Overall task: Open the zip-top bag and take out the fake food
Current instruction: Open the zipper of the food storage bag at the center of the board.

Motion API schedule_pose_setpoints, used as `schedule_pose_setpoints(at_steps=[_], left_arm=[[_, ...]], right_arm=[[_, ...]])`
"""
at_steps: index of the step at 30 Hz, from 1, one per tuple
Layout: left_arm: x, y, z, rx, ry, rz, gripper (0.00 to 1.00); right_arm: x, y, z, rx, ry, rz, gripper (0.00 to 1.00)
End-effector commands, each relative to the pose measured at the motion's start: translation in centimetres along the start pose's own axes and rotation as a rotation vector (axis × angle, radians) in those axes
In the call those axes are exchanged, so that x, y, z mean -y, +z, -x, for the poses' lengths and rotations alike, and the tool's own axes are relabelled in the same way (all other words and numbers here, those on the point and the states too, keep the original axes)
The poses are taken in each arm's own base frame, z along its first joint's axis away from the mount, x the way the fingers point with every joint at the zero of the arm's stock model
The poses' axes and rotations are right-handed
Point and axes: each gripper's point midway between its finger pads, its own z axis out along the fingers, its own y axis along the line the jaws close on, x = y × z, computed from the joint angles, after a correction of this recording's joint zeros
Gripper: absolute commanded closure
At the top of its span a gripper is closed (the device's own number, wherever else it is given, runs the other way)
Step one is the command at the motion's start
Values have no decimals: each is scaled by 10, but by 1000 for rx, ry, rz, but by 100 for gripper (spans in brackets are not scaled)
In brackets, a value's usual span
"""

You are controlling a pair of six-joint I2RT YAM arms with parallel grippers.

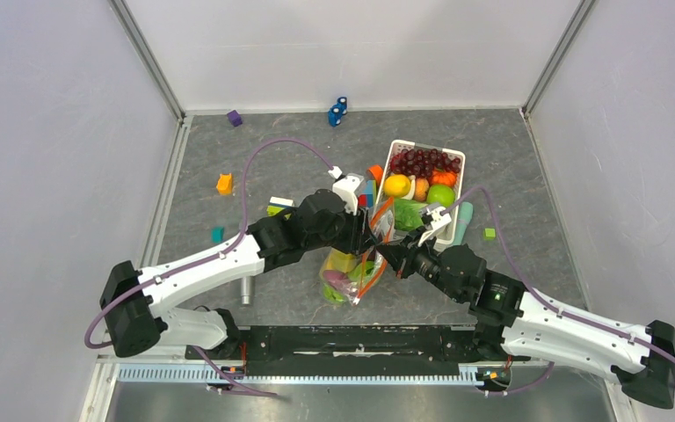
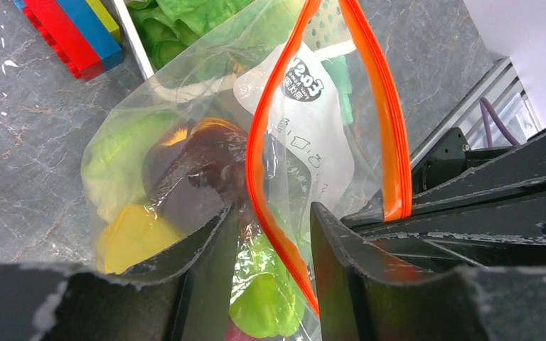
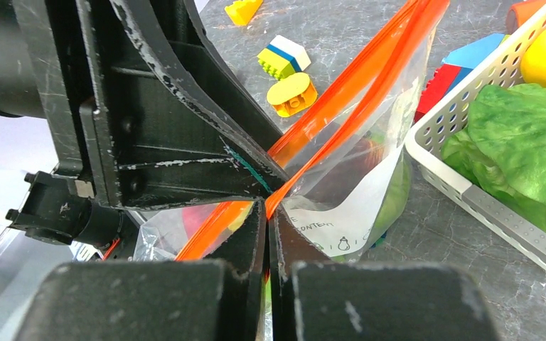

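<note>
The clear zip-top bag (image 1: pixel 352 272) stands mid-table between both arms, its orange zipper strip (image 2: pixel 263 142) parted into two lips. Through the film I see the fake food: a dark purple eggplant (image 2: pixel 192 177), a yellow corn cob (image 2: pixel 131 234), a pale green cabbage (image 2: pixel 117 163) and a green fruit (image 2: pixel 266 305). My left gripper (image 2: pixel 271 213) is open at the bag mouth. One zipper lip and loose film run between its fingers without being pinched. My right gripper (image 3: pixel 268 206) is shut on the other orange lip of the bag (image 3: pixel 341 177), just right of the left gripper (image 1: pixel 371 236).
A white slatted basket (image 1: pixel 460 160) stands directly behind the bag, holding dark red grapes (image 1: pixel 424 163), lettuce (image 3: pixel 526 135) and round fruit. Building blocks lie around: red and blue ones (image 2: pixel 71 32) by the bag, a yellow one (image 3: pixel 291 94), an orange one (image 1: pixel 224 183), and blue ones (image 1: pixel 338 112) at the back.
</note>
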Motion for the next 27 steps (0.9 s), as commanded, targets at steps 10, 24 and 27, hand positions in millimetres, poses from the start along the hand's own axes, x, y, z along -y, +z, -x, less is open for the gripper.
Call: schedule_pose_setpoints(at_steps=[10,24,27], left_arm=[[1,8,8,27,-6,17,76],[-15,-57,59,180,115,131,98],[-21,-76,70,199,157,175,98]], right_arm=[[-8,-2,12,45,6,31,100],[-28,21,21,7,-77,58,100],[-35,32,29,11,-95,64,100]])
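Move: The bag's left orange zipper lip runs between the left hand's open fingertips, about 1 cm below the hand point. From there, the right lip, already pinched by the right hand, is about 3 cm right and 1 cm back. The red-blue blocks are roughly 15 cm ahead, in line sideways; the basket is 15 cm ahead and 13 cm right, both some 17 cm lower. From the right hand, the left lip is about 3 cm left and 2 cm ahead, slightly lower. Left dips, pinches left lip, pulls it up-left some 6 cm; right, keeping its lip, follows 2 cm left. ##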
